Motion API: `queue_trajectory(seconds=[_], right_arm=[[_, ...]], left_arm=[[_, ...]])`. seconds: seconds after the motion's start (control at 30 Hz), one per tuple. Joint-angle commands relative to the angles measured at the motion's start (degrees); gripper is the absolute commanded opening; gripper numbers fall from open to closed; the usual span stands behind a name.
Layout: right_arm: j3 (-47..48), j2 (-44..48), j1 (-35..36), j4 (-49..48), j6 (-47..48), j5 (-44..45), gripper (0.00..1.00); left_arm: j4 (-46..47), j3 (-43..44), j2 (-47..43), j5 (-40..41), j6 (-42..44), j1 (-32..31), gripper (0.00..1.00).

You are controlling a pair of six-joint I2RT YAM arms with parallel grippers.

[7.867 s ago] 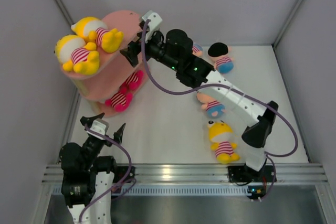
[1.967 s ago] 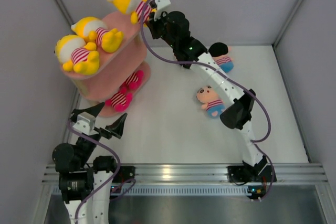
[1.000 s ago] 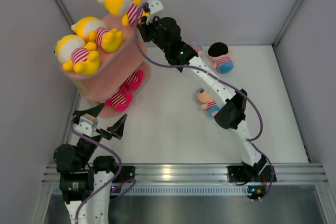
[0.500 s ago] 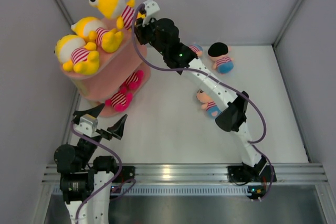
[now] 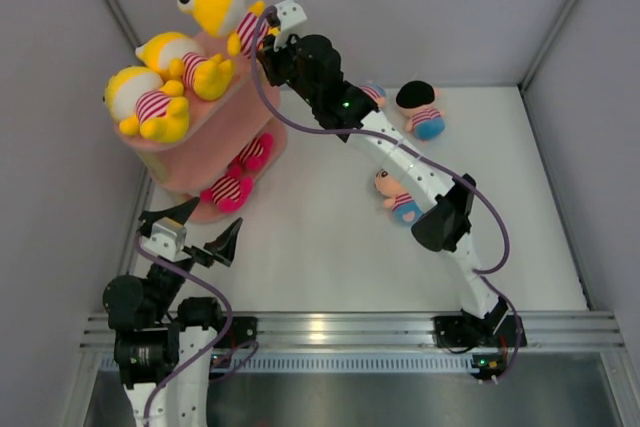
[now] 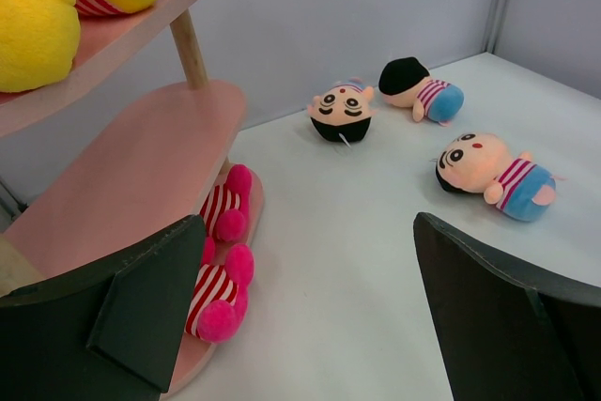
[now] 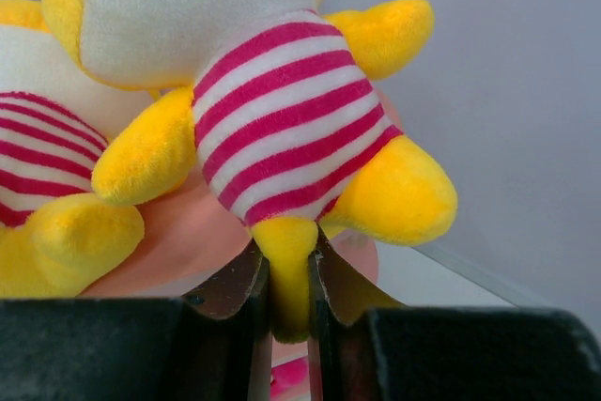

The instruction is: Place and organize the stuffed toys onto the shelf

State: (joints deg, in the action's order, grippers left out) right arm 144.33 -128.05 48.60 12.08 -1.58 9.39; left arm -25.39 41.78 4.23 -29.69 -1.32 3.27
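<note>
My right gripper (image 5: 262,32) is shut on one leg of a yellow stuffed toy (image 5: 222,9), which hangs head-away above the back of the pink shelf (image 5: 215,137). In the right wrist view the leg is pinched between the pads at my gripper (image 7: 288,298), with the striped body (image 7: 282,110) above the top board (image 7: 178,241). Two yellow toys (image 5: 165,77) lie on the top tier. Magenta toys (image 5: 235,182) lie on the bottom tier. My left gripper (image 5: 190,232) stands open near the shelf's foot, holding nothing (image 6: 310,316).
Three pink-faced toys lie on the white table: one mid-table (image 5: 400,194), one with black hair at the back (image 5: 420,107), and one (image 5: 372,94) partly behind my right arm. Grey walls close in the table on the left, back and right.
Over the last second the right gripper carried the yellow toy slightly down and to the left over the shelf's top tier. The left arm has risen a little since the first picture.
</note>
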Motion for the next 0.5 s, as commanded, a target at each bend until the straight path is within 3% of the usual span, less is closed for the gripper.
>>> queue_trajectory(seconds=[0.0,0.13,0.27,0.47], right_arm=[[0.60,1.93,-0.17,-1.09,-0.70,0.72,0.09],[0.60,1.84,-0.08,-1.35,-0.70,0.02,0.18],[0.16,2.45,-0.17,-1.97,-1.05,-0.25,0.32],[-2.13,4.30,-0.17,-4.16,-1.40,-1.04,0.40]], left_arm=[[1.04,0.06,-0.71,-0.01,0.00,-0.10,0.98],[1.04,0.06,-0.71,-0.01,0.00,-0.19,0.99],[0.95,0.14,-0.80,-0.02,-0.08,-0.19,0.99],[0.87,-0.03,-0.89,-0.10,-0.26,-0.19,0.99]])
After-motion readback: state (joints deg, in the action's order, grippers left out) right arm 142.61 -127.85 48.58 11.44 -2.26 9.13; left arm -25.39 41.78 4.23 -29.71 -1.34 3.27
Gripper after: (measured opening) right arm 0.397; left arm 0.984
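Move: The yellow toy, pinched by one foot in the right hand over the far end of the shelf's top board, has its middle about 8 cm ahead of that hand, 7 cm to its left and 3 cm above. The second yellow toy lies some 15 cm to the hand's left and 3 cm back, the third about 24 cm left and 11 cm back, both slightly lower. From the left hand, the held toy is roughly 38 cm ahead, 5 cm to the right and 12 cm higher. The yellow toy's foot is let go at the far end of the top board: the right fingers, shut on it until now, part to a bit under half their range. The hand stays almost in place meanwhile, sinking only about 1 cm, still pointing forward and left with no real wrist turn. ##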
